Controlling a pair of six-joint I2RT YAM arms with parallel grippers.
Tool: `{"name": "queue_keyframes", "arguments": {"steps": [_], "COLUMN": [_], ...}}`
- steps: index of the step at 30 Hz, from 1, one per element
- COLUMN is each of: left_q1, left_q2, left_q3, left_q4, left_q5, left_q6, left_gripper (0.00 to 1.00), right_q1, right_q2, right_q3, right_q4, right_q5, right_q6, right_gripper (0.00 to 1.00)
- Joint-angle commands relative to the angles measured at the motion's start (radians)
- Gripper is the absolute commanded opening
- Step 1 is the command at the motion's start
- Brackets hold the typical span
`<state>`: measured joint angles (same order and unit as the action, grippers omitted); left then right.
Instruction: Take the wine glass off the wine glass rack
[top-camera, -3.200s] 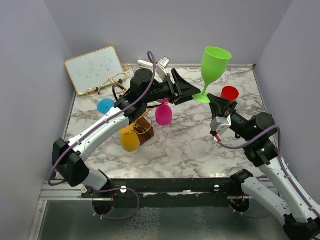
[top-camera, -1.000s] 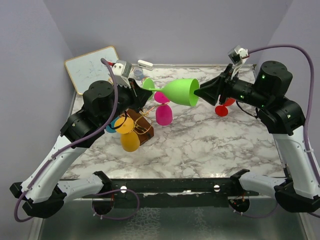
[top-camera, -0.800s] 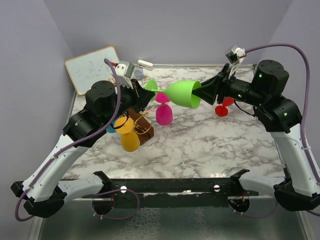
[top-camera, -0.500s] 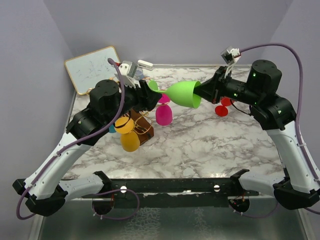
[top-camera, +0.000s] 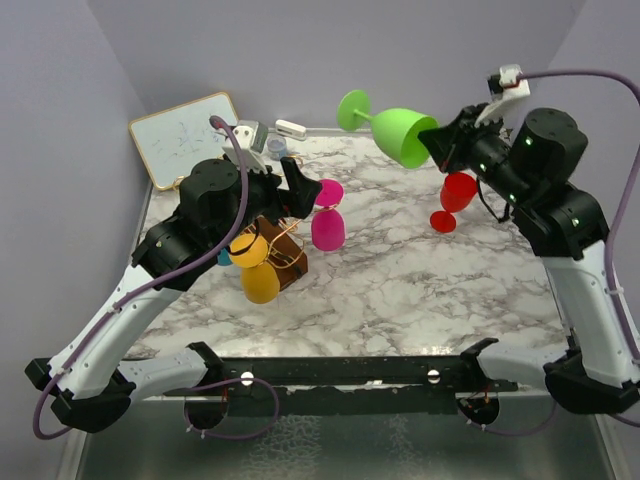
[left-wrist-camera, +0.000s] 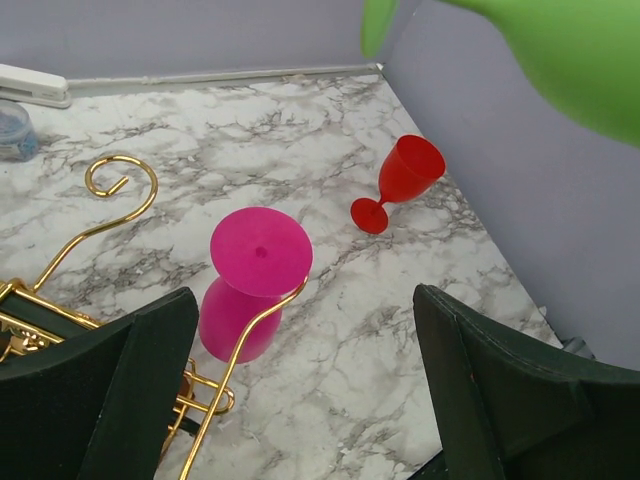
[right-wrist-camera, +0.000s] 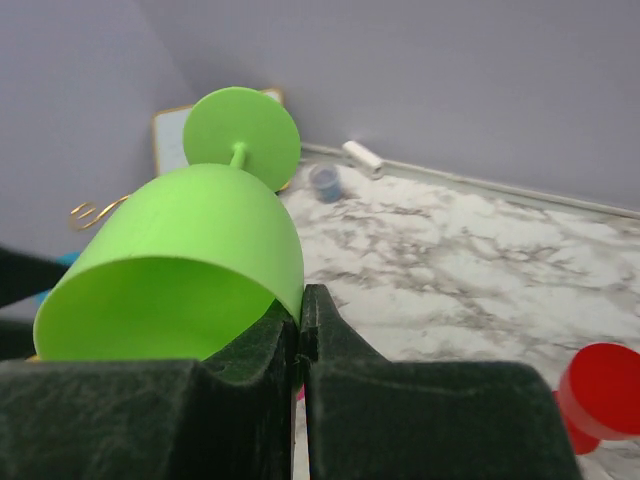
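Note:
My right gripper (top-camera: 432, 146) is shut on the rim of the lime green wine glass (top-camera: 398, 130) and holds it sideways in the air, foot toward the back wall. In the right wrist view the fingers (right-wrist-camera: 300, 305) pinch the green glass's (right-wrist-camera: 200, 230) rim. The copper-gold wine glass rack (top-camera: 285, 250) stands left of centre with a pink glass (top-camera: 327, 227) and a yellow glass (top-camera: 260, 283) hanging upside down from it. My left gripper (top-camera: 300, 190) is open above the rack and holds nothing. Its view shows the pink glass (left-wrist-camera: 258, 250) on a hook arm (left-wrist-camera: 120, 180).
A red wine glass (top-camera: 455, 195) stands upright on the marble table (top-camera: 400, 290), below the right arm. A whiteboard (top-camera: 185, 135) leans at the back left, with a white eraser (top-camera: 291, 128) and a small blue-grey cup (top-camera: 277, 147) beside it. Purple walls enclose three sides.
The left gripper opened and let go of the green glass's stem. The right gripper shut on the rim and carried the glass up and back to the right, away from the rack.

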<state>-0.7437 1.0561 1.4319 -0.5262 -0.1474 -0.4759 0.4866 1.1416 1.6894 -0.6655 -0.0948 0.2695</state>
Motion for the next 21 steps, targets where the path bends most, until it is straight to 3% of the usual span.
{"name": "queue_keyframes", "arguments": {"steps": [1, 6, 13, 17, 21], "left_q1": [-0.002, -0.002, -0.002, -0.002, -0.002], "left_q2": [-0.007, 0.004, -0.003, -0.002, 0.004], "left_q3": [0.031, 0.059, 0.046, 0.033, 0.027], "left_q4": [0.046, 0.026, 0.033, 0.044, 0.053], "left_q5": [0.021, 0.030, 0.039, 0.052, 0.061], "left_q6": [0.030, 0.033, 0.029, 0.032, 0.039], "left_gripper": [0.85, 0.61, 0.60, 0.60, 0.60], "right_q1": [-0.004, -0.119, -0.380, -0.562, -0.667], "right_q2": [0.223, 0.448, 0.544, 0.579, 0.625], "right_q3": [0.164, 0.356, 0.278, 0.254, 0.256], "right_q4": [-0.127, -0.294, -0.292, -0.299, -0.307], "right_q5": [0.346, 0.287, 0.077, 0.064, 0.084], "right_q6": [-0.061, -0.023, 0.034, 0.103, 0.163], "right_gripper": [0.01, 0.01, 0.01, 0.01, 0.01]}}
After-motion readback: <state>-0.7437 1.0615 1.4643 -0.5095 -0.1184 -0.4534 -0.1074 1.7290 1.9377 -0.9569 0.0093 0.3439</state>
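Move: The right hand already holds the green wine glass by its rim, high over the table; the bare marble just beyond the red glass lies roughly 31 cm ahead, 17 cm to its right and 46 cm below. The red glass stands about 21 cm ahead, 16 cm to the right and 37 cm lower, and the pink glass on the rack some 9 cm ahead, 17 cm left and 27 cm down. From the left hand, that bare marble is around 33 cm ahead, 41 cm right and 41 cm below. Keeping the rim pinched in its shut fingers, the right hand sweeps the green glass away from the rack towards the open marble behind the red glass, first reaching forward some 17 cm, then dropping about 18 cm, and swinging roughly 21 cm to the right last, while the wrist turns clockwise and tips the fingers well down, about 35 to 40 degrees each. The empty left hand stays by the rack, rising just 1.5 cm as its wide-open fingers close partway on nothing. ##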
